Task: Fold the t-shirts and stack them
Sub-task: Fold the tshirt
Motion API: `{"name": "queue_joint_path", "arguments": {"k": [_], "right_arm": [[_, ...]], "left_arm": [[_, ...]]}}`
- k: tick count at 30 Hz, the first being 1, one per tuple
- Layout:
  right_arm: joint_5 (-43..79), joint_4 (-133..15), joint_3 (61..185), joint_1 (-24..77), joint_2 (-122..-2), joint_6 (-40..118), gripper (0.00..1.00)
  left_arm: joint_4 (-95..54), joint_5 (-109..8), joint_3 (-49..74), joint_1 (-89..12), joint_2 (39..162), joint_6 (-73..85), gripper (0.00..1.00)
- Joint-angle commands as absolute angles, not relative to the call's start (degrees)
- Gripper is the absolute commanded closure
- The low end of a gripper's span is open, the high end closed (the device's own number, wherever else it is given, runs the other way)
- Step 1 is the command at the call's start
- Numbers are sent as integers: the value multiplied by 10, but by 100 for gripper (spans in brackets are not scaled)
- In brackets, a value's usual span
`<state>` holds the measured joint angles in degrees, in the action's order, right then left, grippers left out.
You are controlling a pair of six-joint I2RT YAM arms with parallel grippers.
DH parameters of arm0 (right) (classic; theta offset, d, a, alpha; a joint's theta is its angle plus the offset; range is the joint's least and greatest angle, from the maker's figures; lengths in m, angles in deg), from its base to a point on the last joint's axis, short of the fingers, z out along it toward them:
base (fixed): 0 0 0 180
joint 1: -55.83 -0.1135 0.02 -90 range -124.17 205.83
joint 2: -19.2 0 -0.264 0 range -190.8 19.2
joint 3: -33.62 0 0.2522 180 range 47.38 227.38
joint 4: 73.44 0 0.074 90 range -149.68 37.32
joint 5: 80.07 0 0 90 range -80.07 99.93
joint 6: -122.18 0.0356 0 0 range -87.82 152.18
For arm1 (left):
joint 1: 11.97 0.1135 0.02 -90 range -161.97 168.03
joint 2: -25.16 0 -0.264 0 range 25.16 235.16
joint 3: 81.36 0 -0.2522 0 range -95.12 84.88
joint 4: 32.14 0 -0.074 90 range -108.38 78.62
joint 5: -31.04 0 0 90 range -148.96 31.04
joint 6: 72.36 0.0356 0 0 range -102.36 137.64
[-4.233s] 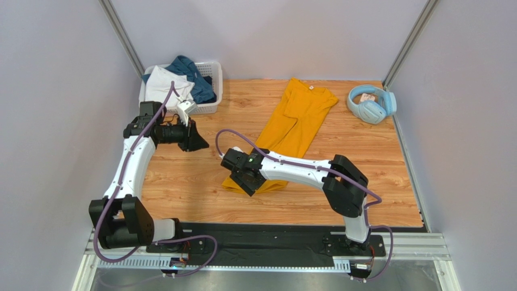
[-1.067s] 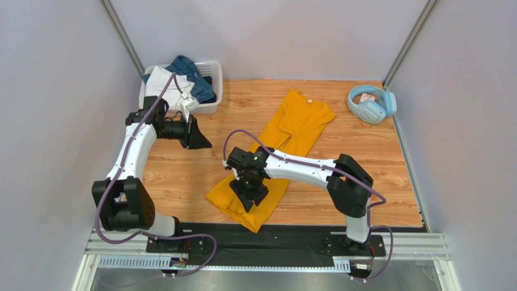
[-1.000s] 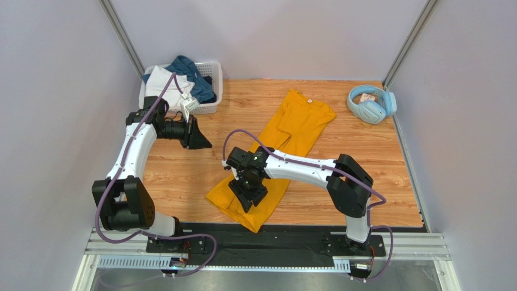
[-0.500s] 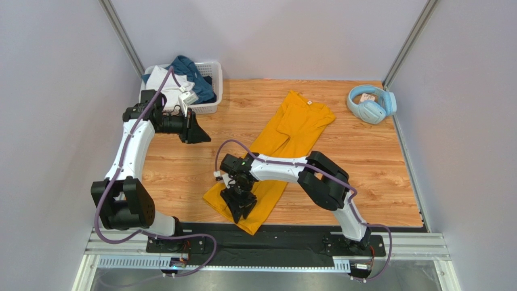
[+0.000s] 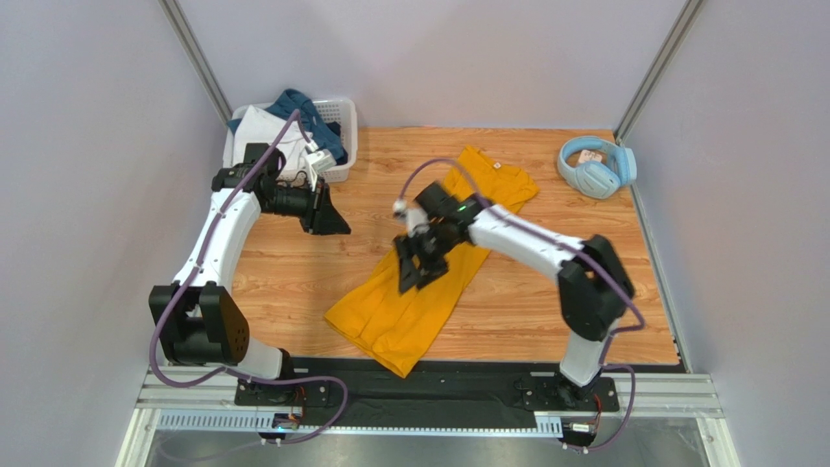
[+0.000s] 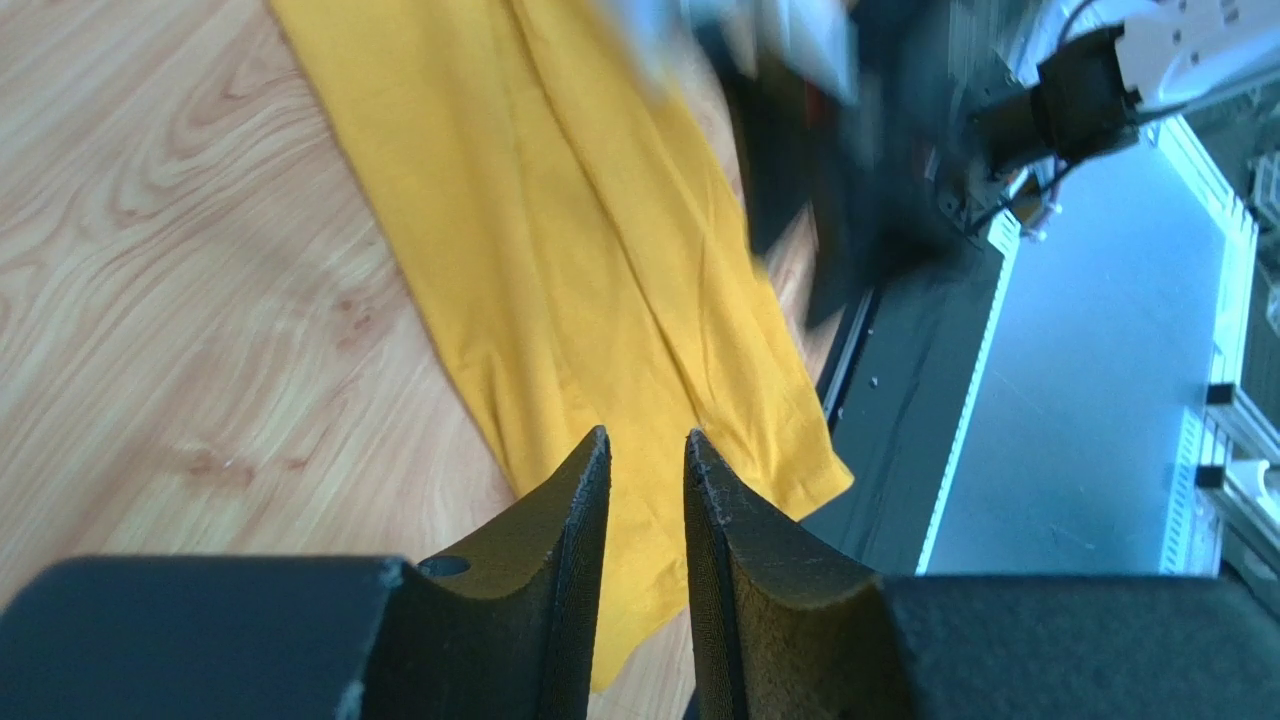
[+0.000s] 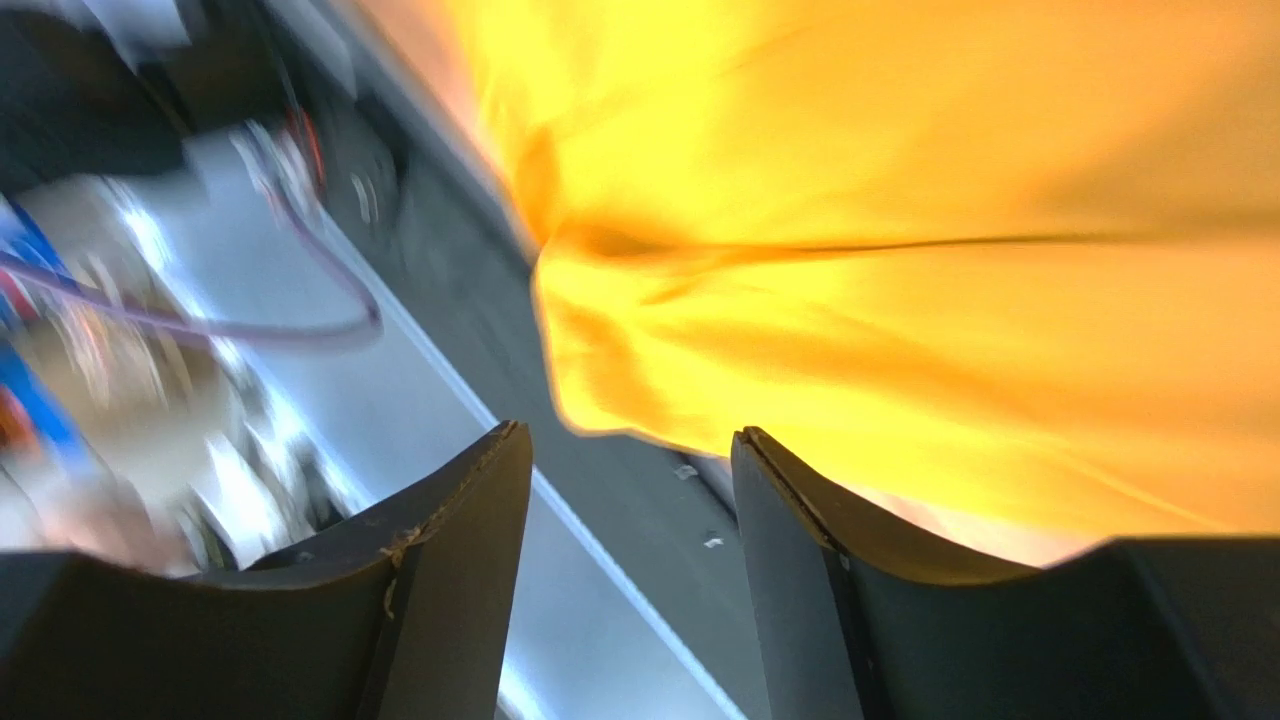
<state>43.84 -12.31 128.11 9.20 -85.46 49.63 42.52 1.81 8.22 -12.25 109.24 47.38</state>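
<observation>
A mustard-yellow t-shirt (image 5: 409,306) lies on the wooden table as a long strip folded lengthwise, running diagonally from the back centre to the front edge. My right gripper (image 5: 414,272) hovers over the strip's middle, open and holding nothing. Its wrist view is blurred and shows the yellow cloth (image 7: 932,225) beyond the empty gap of the right gripper (image 7: 631,432). My left gripper (image 5: 336,226) hangs above bare wood left of the shirt. The jaws of the left gripper (image 6: 646,435) stand narrowly apart with nothing between them, and the yellow strip (image 6: 601,255) lies beyond.
A white lattice basket (image 5: 336,173) at the back left holds a white garment (image 5: 263,131) and a teal-blue one (image 5: 317,131). Light-blue headphones (image 5: 596,165) sit at the back right. The black base rail (image 5: 468,384) runs just past the shirt's near end.
My right gripper has risen from the shirt's near end and swung back over the strip's middle. The left arm shifted slightly right.
</observation>
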Motion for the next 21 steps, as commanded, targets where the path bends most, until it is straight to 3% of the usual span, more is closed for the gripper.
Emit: {"name": "queue_joint_path", "arguments": {"k": [1, 5, 14, 21], "right_arm": [[381, -193, 1265, 271, -786, 576, 45], [377, -201, 1346, 387, -881, 631, 46], [419, -103, 1671, 440, -1146, 643, 47], [413, -101, 1717, 469, -1212, 665, 47]], "left_arm": [[440, 32, 74, -150, 1058, 508, 68], [449, -11, 86, -227, 1053, 520, 68], [510, -134, 125, -361, 1100, 563, 69], [517, -202, 160, -382, 1133, 578, 71]]}}
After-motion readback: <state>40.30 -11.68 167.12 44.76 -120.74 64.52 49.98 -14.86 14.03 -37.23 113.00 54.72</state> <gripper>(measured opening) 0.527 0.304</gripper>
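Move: The folded sleeve near the t-shirt's collar lies about 32 cm ahead of the right hand, 13 cm to its right and 9 cm below. The collar sits some 8 cm beyond that sleeve and 4 cm to its right, the blue headphones roughly 24 cm to its right and 8 cm farther out. The shirt's hem lies about 17 cm back from the left hand, 5 cm to its right and 21 cm below. Right hand sweeps forward 32 cm and right to the folded sleeve, half-open; left backs 10 cm, sinking hemward. ##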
